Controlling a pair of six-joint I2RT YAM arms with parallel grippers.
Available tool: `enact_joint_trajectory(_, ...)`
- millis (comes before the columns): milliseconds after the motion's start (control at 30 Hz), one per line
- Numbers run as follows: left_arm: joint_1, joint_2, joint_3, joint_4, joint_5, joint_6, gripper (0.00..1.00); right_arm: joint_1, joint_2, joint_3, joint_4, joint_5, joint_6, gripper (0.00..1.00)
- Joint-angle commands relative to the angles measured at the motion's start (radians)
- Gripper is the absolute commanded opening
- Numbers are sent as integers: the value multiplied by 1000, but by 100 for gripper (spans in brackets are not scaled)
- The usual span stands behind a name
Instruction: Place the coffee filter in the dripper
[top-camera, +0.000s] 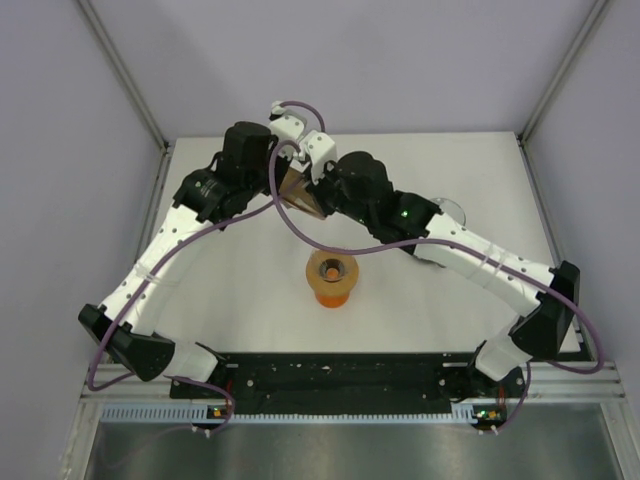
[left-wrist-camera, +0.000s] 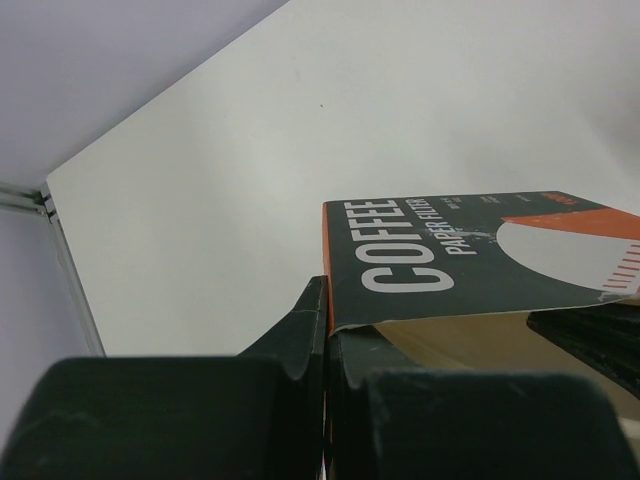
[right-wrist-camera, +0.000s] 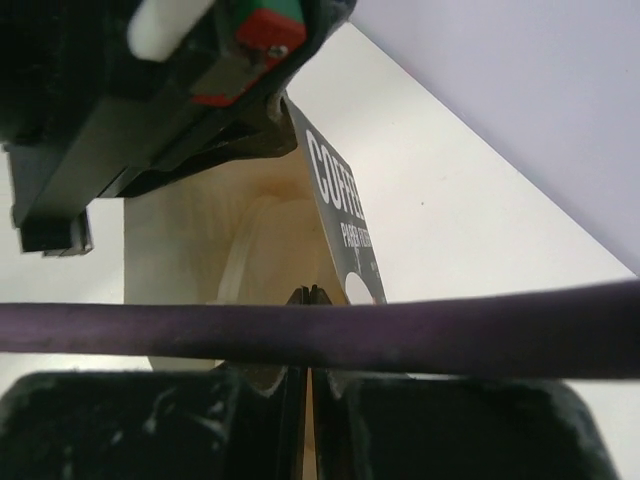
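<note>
The orange dripper (top-camera: 332, 275) with its tan ring rim stands upright on the white table, near the middle and in front of both grippers. Behind it an open carton (top-camera: 300, 196) marked COFFEE PAPER FILTER (left-wrist-camera: 480, 250) is held off the table. My left gripper (left-wrist-camera: 335, 312) is shut on the carton's wall at one corner. My right gripper (right-wrist-camera: 310, 292) is shut, its tips inside the carton's mouth (right-wrist-camera: 250, 230) among cream paper layers. I cannot tell whether a sheet is pinched. No coffee filter shows outside the carton.
A purple cable (right-wrist-camera: 420, 335) crosses the right wrist view just in front of the fingers. It also loops over the table (top-camera: 230, 290) between the arms. A clear round object (top-camera: 450, 210) lies partly under the right arm. Pale walls surround the table.
</note>
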Motion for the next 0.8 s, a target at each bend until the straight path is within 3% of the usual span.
enact_joint_trajectory(0, -7, -16, -30, 72, -8, -23, 0, 8, -102, -35, 121, -65, -36, 0)
enact_joint_trajectory(267, -6, -2, -50, 86, -13, -29, 0, 8, -208, -99, 221, -122, -36, 0)
enact_joint_trajectory(767, 68, 27, -51, 113, 50, -55, 0, 8, -360, -147, 216, -148, -23, 0)
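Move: The right fingers, already shut on the coffee filter inside the box, have the dripper about 11 cm back, 6 cm to their right and 20 cm below. The orange server stands under the dripper, with its middle some 28 cm lower than the right hand. The box's middle is level with that hand, 1 cm left and 5 cm below. From the left hand, the dripper is roughly 15 cm back, 11 cm right and 20 cm below. Keeping its pinch on the filter, the right hand pulls the paper up out of the box mouth, rising about 9 cm while drawing back some 5 cm and nearly 4 cm to the right; its fingers tip up by about 15 degrees, to almost level. The left hand keeps hold of the box wall, easing down and forward a couple of centimetres, away from the pull. ##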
